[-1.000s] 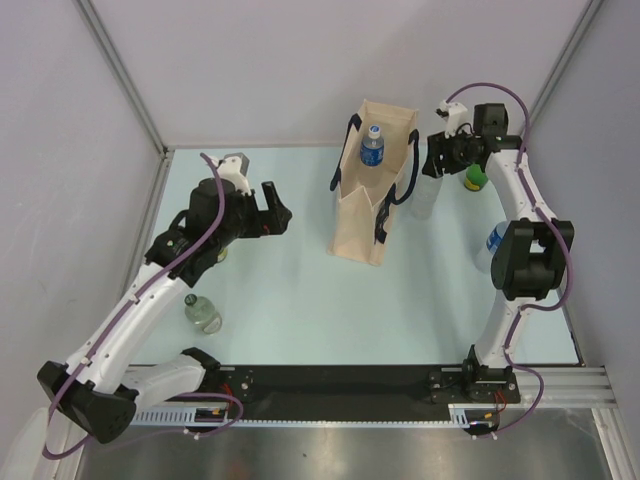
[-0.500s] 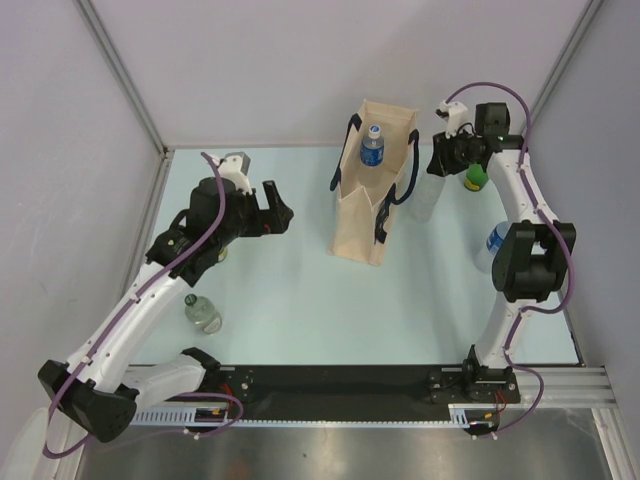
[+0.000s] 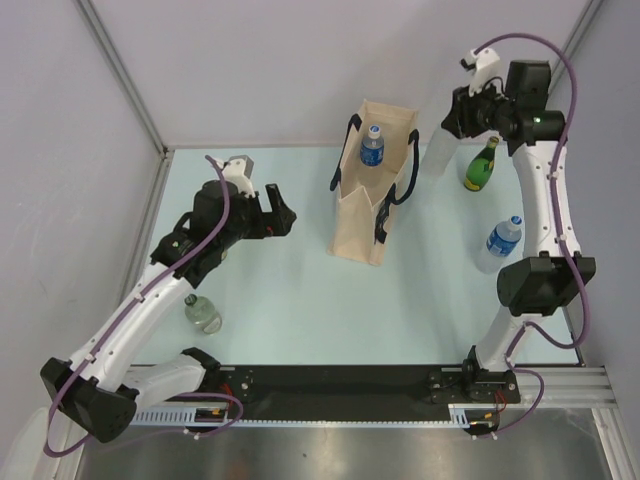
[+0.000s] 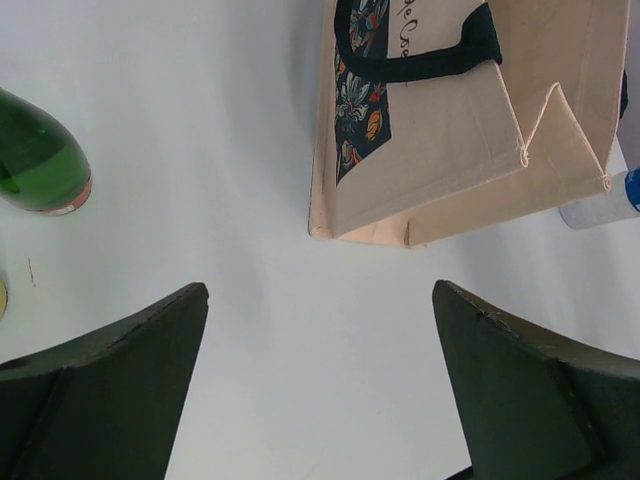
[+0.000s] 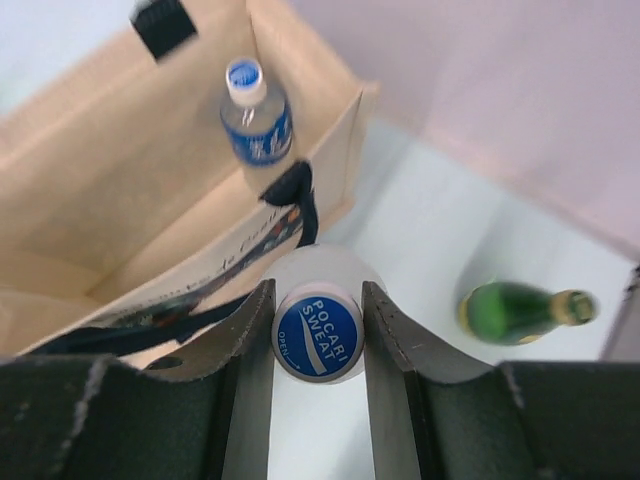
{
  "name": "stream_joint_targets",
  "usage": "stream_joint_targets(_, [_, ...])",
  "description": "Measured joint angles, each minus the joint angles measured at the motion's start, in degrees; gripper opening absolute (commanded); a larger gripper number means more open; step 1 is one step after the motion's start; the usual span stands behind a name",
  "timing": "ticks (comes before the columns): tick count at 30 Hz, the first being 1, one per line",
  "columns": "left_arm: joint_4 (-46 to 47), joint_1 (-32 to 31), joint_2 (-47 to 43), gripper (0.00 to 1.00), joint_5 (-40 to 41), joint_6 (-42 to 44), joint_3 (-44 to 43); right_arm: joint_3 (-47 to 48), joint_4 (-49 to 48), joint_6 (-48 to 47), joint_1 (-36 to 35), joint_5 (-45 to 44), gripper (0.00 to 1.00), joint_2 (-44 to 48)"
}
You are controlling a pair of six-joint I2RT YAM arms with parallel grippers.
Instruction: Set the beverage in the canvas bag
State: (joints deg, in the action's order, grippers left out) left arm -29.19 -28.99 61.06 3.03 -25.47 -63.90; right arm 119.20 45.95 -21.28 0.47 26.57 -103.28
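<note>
The beige canvas bag [image 3: 360, 205] with navy handles stands upright at the table's middle back, and a blue-capped bottle [image 3: 372, 145] stands inside it. My right gripper [image 3: 458, 118] is shut on the blue Pocari Sweat cap [image 5: 318, 335] of a pale beverage bottle [image 3: 437, 158]. That bottle hangs in the air just right of the bag's mouth. In the right wrist view the bag [image 5: 130, 190] lies to the upper left with the inner bottle [image 5: 255, 118] in sight. My left gripper [image 3: 283, 212] is open left of the bag, its fingers [image 4: 150, 340] apart over bare table.
A green glass bottle [image 3: 481, 166] stands at the back right, and a blue-capped bottle [image 3: 500, 243] stands near the right arm. Another bottle [image 3: 203, 314] stands at the front left. The left wrist view shows the bag's base [image 4: 470, 140] and a green bottle [image 4: 35, 160].
My right gripper closed on the pale bottle's cap and lifted it off the table, up and back beside the bag's mouth. The left arm barely moved.
</note>
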Motion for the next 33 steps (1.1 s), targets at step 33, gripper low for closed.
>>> stream_joint_targets(33, [2.12, 0.70, -5.16, 1.00, -0.28, 0.02, 5.68, 18.23, -2.99, 4.87, -14.82, -0.81, 0.00, -11.23])
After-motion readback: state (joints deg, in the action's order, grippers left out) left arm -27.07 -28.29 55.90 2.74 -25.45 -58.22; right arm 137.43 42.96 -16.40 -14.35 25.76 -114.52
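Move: The clear bottle already hangs by its cap from the right fingers, above the table. Its goal, the canvas bag, has its middle about 15 cm left of that hand, 4 cm ahead and 24 cm below. Inside the bag a blue-label bottle stands some 13 cm ahead and 16 cm left of the hand; a green bottle stands 9 cm ahead and 14 cm right. From the left hand the bag lies roughly 22 cm ahead, 24 cm right and 16 cm lower. The clear bottle, kept pinched by its cap, is carried in an arch by the right hand: up about 18 cm and slightly back, leftwards some 14 cm over the bag's right side, then down about 14 cm into its mouth on the near side of the blue-label bottle. The fingers tip upward on the climb, mostly level back on the descent, and end turned a little counter-clockwise. ##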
